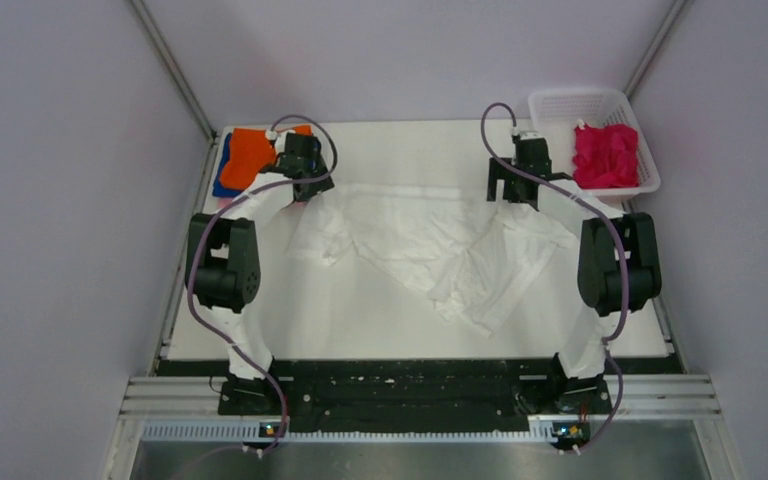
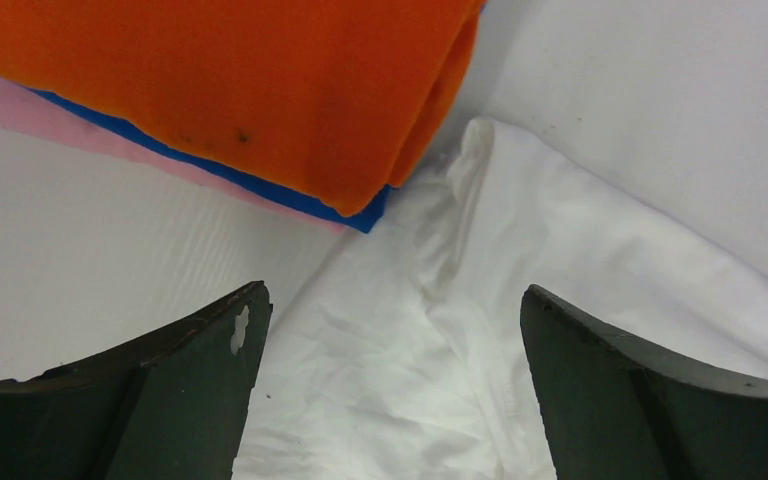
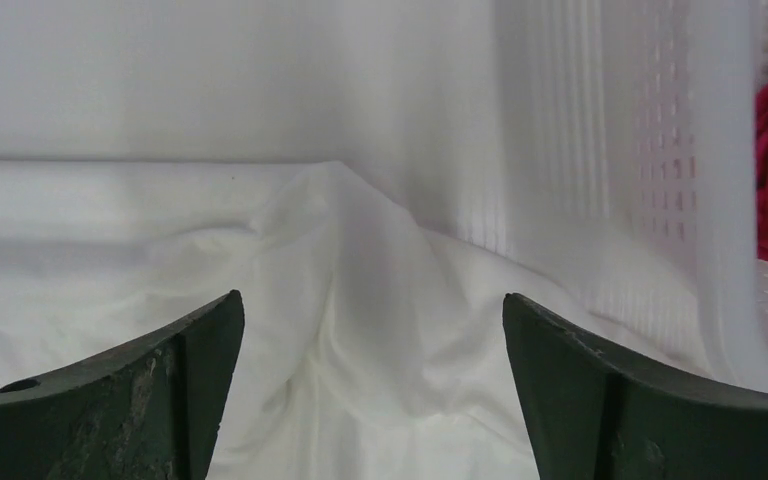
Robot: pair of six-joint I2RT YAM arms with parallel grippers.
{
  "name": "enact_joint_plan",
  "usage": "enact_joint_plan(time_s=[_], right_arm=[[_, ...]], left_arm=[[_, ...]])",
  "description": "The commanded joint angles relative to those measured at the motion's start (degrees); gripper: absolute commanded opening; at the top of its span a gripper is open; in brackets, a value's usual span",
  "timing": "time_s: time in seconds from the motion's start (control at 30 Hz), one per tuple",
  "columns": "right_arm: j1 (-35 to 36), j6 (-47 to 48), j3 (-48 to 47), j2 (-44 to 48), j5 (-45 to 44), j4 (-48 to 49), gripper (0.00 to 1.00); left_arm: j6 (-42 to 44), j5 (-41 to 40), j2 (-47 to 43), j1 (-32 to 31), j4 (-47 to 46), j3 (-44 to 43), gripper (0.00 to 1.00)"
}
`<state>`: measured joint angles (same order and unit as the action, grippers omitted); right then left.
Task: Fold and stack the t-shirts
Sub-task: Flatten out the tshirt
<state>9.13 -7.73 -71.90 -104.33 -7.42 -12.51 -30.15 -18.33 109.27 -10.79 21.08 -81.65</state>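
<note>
A white t-shirt [image 1: 430, 245] lies spread and crumpled across the middle of the table; no print shows on it. My left gripper [image 1: 305, 190] hangs open over its far left corner [image 2: 410, 330], both fingers apart with cloth between them. My right gripper [image 1: 512, 192] hangs open over its far right corner [image 3: 370, 290]. A folded stack sits at the far left: an orange shirt [image 1: 250, 155] [image 2: 230, 80] on top, a blue one [image 2: 290, 195] under it, a pink one [image 2: 20, 110] at the bottom. A magenta shirt [image 1: 605, 155] lies bunched in the basket.
The white mesh basket [image 1: 580, 105] stands at the far right corner, close beside my right gripper; its wall [image 3: 640, 180] fills the right of the right wrist view. Grey enclosure walls ring the table. The table's near strip [image 1: 360, 330] is bare.
</note>
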Motion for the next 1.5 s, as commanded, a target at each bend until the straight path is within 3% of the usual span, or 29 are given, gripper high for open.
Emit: enact_joint_plan(time_s=[0.0, 0.2, 0.27, 0.33, 0.5, 0.6, 0.8, 1.17, 1.37, 1.47], right_arm=[[0.0, -3.2, -2.0, 7.8, -4.9, 5.6, 0.99], [-0.2, -16.3, 14.1, 23.7, -10.8, 3.9, 0.99], [-0.3, -18.4, 21.5, 29.4, -5.8, 6.3, 0.99], [-0.3, -19.5, 28.3, 34.0, 0.6, 8.3, 0.99], [-0.3, -23.5, 37.6, 37.9, 11.7, 15.6, 0.99], [0.0, -25.1, 39.0, 34.1, 16.4, 18.1, 0.99], [4.2, -26.7, 39.5, 25.6, 15.3, 19.4, 0.99], [23.7, -33.1, 42.3, 23.4, 11.1, 16.9, 0.99], [28.5, -31.7, 37.7, 24.8, 9.5, 16.0, 0.99], [28.5, -30.6, 35.4, 28.7, 2.0, 11.0, 0.99]], left_arm=[[-0.6, 7.1, -7.8, -1.1, -0.3, -2.7, 0.99], [0.9, 13.9, -16.1, -10.0, -2.5, 7.2, 0.99], [1.0, 17.3, -19.0, -14.8, -4.8, 11.3, 0.99], [0.9, 25.6, -20.0, -19.6, -9.0, 14.8, 0.99], [-5.9, 36.7, -13.4, -24.8, -15.6, 17.3, 0.99], [-6.5, 34.0, -8.3, -24.6, -15.3, 16.0, 0.99], [-5.3, 27.5, -0.3, -22.0, -10.2, 11.2, 0.99], [-4.7, 22.1, 8.5, -8.1, -3.8, 2.7, 0.99], [-3.6, 22.3, 8.6, -3.5, 0.3, -6.4, 0.99], [-2.2, 22.9, 2.9, -4.6, 1.3, -4.3, 0.99]])
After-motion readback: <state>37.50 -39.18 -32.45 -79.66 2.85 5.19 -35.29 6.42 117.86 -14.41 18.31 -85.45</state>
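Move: The white t-shirt lies spread and wrinkled just under both open hands. Its middle is roughly 10 cm back and 29 cm to the right of the left hand, 5 cm below, and about 9 cm back and 24 cm to the left of the right hand. The folded stack sits some 10 cm ahead and 13 cm left of the left hand; the basket stands about 13 cm ahead and 20 cm right of the right hand. Up and back go both open hands, the left also well right, then down onto the t-shirt. With fingers spread on the cloth, the left sweeps forward and left about 20 cm, undoing much of its clockwise turn, while the right, rolled some 30 degrees with its left side raised, drags left and back towards the shirt's near part. ##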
